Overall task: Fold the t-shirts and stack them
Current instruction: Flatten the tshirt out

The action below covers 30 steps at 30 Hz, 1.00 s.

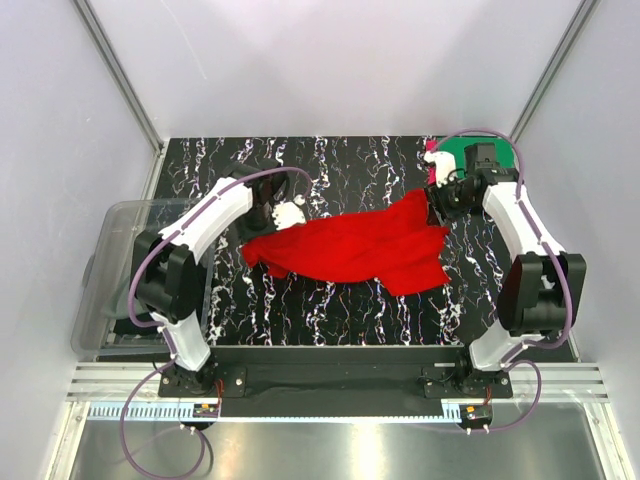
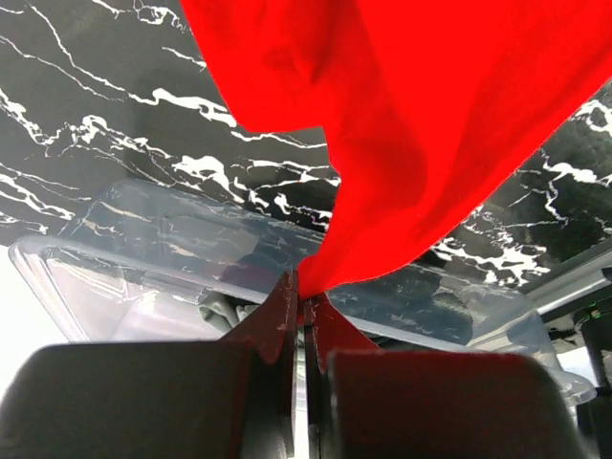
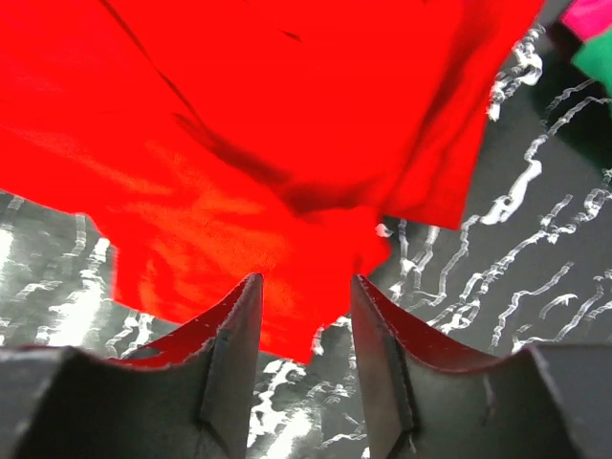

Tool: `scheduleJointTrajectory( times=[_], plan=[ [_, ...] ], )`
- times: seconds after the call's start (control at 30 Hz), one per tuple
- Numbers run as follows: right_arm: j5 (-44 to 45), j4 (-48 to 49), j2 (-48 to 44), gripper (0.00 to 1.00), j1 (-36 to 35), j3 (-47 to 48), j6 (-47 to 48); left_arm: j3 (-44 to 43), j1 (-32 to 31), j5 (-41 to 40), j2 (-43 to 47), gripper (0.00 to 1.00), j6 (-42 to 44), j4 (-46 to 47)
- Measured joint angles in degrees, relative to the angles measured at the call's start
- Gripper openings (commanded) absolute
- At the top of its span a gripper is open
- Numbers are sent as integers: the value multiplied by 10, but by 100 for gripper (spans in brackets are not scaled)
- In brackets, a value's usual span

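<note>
The red t-shirt [image 1: 350, 250] lies stretched out and rumpled across the middle of the black marbled table [image 1: 330, 310]. My left gripper [image 1: 283, 222] is at the shirt's left end. In the left wrist view its jaws [image 2: 306, 292] are shut on a pinched point of the red cloth [image 2: 411, 115]. My right gripper [image 1: 437, 200] is at the shirt's right end. Its jaws [image 3: 306, 287] stand apart, with the edge of the red cloth [image 3: 239, 143] lying loose beneath and between the fingertips. A green t-shirt [image 1: 462, 150] and a bit of pink t-shirt [image 1: 432, 147] sit in the far right corner.
A clear plastic bin [image 1: 110, 280] stands off the table's left edge and also shows in the left wrist view [image 2: 143, 258]. White walls enclose the table on three sides. Green cloth [image 3: 598, 57] and pink cloth [image 3: 588, 14] show at the right wrist view's upper right corner.
</note>
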<state>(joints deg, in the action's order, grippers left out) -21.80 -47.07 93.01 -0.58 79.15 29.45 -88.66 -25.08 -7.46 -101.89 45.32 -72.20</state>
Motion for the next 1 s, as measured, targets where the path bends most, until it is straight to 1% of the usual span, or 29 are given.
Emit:
scheduleJointTrajectory(
  times=[0.1, 0.17, 0.27, 0.4, 0.53, 1.0],
  plan=[
    [2, 12, -8, 50, 24, -26, 33, -2, 0, 6, -2, 0, -9, 0],
    [0, 9, -33, 50, 56, -63, 67, -2, 0, 10, -2, 0, -14, 1],
    [-3, -34, -69, 50, 96, -116, 127, -2, 0, 14, -2, 0, -23, 2],
    [-17, -73, -80, 50, 95, -165, 168, -7, 0, 17, -5, 0, -31, 1],
    [-27, -83, -52, 50, 92, -174, 182, -11, 0, 17, -7, 0, -35, 3],
    [-23, -21, 46, 49, 90, -187, 203, -11, 0, 17, -18, 0, -47, 3]
  ],
)
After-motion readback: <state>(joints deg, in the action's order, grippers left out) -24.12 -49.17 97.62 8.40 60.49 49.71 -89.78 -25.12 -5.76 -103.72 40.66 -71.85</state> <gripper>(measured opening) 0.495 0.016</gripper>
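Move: The shirt's near right corner lies some 10 cm back of my right hand, about 4 cm to its right and 14 cm below. The shirt's far right corner is about 11 cm ahead and 2 cm left of the hand, and the green stack is roughly 17 cm ahead and 10 cm right, both also far below. From my left hand, that near right corner is about 46 cm to the right, 4 cm back and 12 cm lower. My right hand, already half open and clear of the cloth, swings back and to the right over the shirt's right side, then sinks almost straight down, about 12 cm in all, until the fingertips are close to the near right corner. The wrist tips nearly 20 degrees to point more steeply down and the fingers stay open. My left hand keeps its pinch on the shirt's left end, nearly still. ##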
